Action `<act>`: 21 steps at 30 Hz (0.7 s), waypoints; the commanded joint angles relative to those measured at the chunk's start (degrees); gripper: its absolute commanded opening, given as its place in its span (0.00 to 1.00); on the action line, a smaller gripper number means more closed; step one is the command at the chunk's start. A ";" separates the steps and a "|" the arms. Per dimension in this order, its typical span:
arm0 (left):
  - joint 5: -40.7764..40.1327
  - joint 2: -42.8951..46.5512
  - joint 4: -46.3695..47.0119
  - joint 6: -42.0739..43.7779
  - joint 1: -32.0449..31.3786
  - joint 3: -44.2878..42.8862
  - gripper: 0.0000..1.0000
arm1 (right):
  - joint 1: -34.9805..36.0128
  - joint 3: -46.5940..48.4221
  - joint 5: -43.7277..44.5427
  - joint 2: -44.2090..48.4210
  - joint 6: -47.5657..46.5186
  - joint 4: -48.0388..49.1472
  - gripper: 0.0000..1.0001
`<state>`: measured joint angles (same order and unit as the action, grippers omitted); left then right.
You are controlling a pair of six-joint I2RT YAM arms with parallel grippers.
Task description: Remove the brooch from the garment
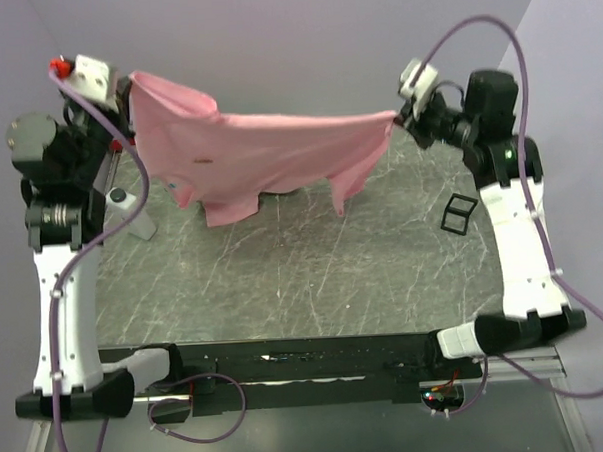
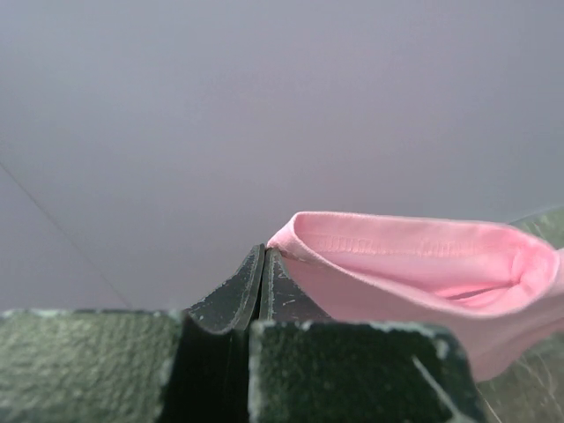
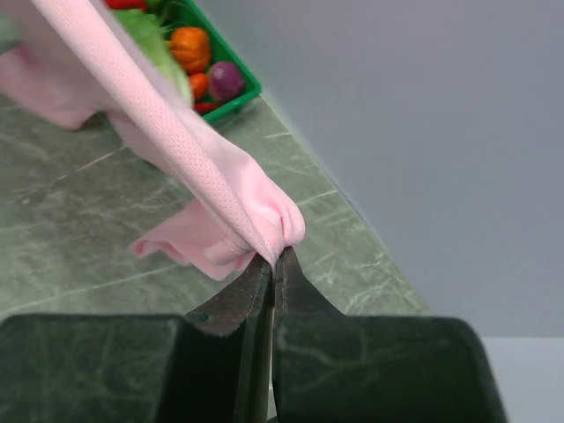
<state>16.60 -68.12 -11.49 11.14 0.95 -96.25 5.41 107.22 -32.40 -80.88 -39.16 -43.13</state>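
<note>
The pink garment (image 1: pixel 268 152) hangs stretched above the table between both arms, its lower folds drooping towards the surface. My left gripper (image 1: pixel 128 93) is shut on the garment's upper left edge; in the left wrist view its fingertips (image 2: pixel 265 251) pinch a hemmed fold (image 2: pixel 414 264). At the cloth's right corner my right gripper (image 1: pixel 399 117) is shut too, and the right wrist view shows bunched cloth (image 3: pixel 256 211) clamped at its tips (image 3: pixel 276 256). A tiny dark mark (image 1: pixel 203 161) sits on the cloth's left part, too small to tell whether it is the brooch.
A small black square frame (image 1: pixel 458 212) lies on the dark marbled table (image 1: pixel 313 266) near the right arm. A white and grey object (image 1: pixel 131 208) stands by the left arm. A green bin of vegetables (image 3: pixel 211 66) shows in the right wrist view.
</note>
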 commanded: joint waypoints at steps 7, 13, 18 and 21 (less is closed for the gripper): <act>1.50 15.21 -5.48 -0.24 0.10 22.60 0.01 | 5.84 -30.49 3.12 18.55 -5.24 -0.84 0.00; 0.89 8.38 -3.19 -0.42 0.19 8.82 0.01 | 3.03 -21.81 11.03 18.49 0.22 10.17 0.00; 1.50 -1.30 -4.52 0.55 0.28 -11.05 0.01 | 2.15 -8.11 13.06 15.49 3.64 12.98 0.00; 2.47 -2.72 -2.32 0.20 0.19 -15.36 0.01 | 2.06 -5.45 14.82 15.75 4.26 15.79 0.00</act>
<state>17.82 -70.00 -18.28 11.31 0.95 -105.23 7.99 96.79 -21.43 -66.06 -37.91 -34.94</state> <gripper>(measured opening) 0.015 0.021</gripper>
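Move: Both hands hold the pink garment's edge high in the air. The brooch, on the hanging cloth, lies about 11 cm right of the left hand, 4 cm back and 14 cm below; from the right hand it is roughly 34 cm left, 6 cm back and 3 cm lower. The vegetable tray sits on the table, some 22 cm ahead and 10 cm right of the left hand, about 52 cm down. Flick the garment with both arms together, keeping both pinches shut: drop the hands about 13 cm while drawing them back, the right about twice as far as the left, then whip both up past their starting height. Tip the fingers down some 15 degrees on the drop and up again on the rise, ending the right hand tilted slightly higher than it began. ##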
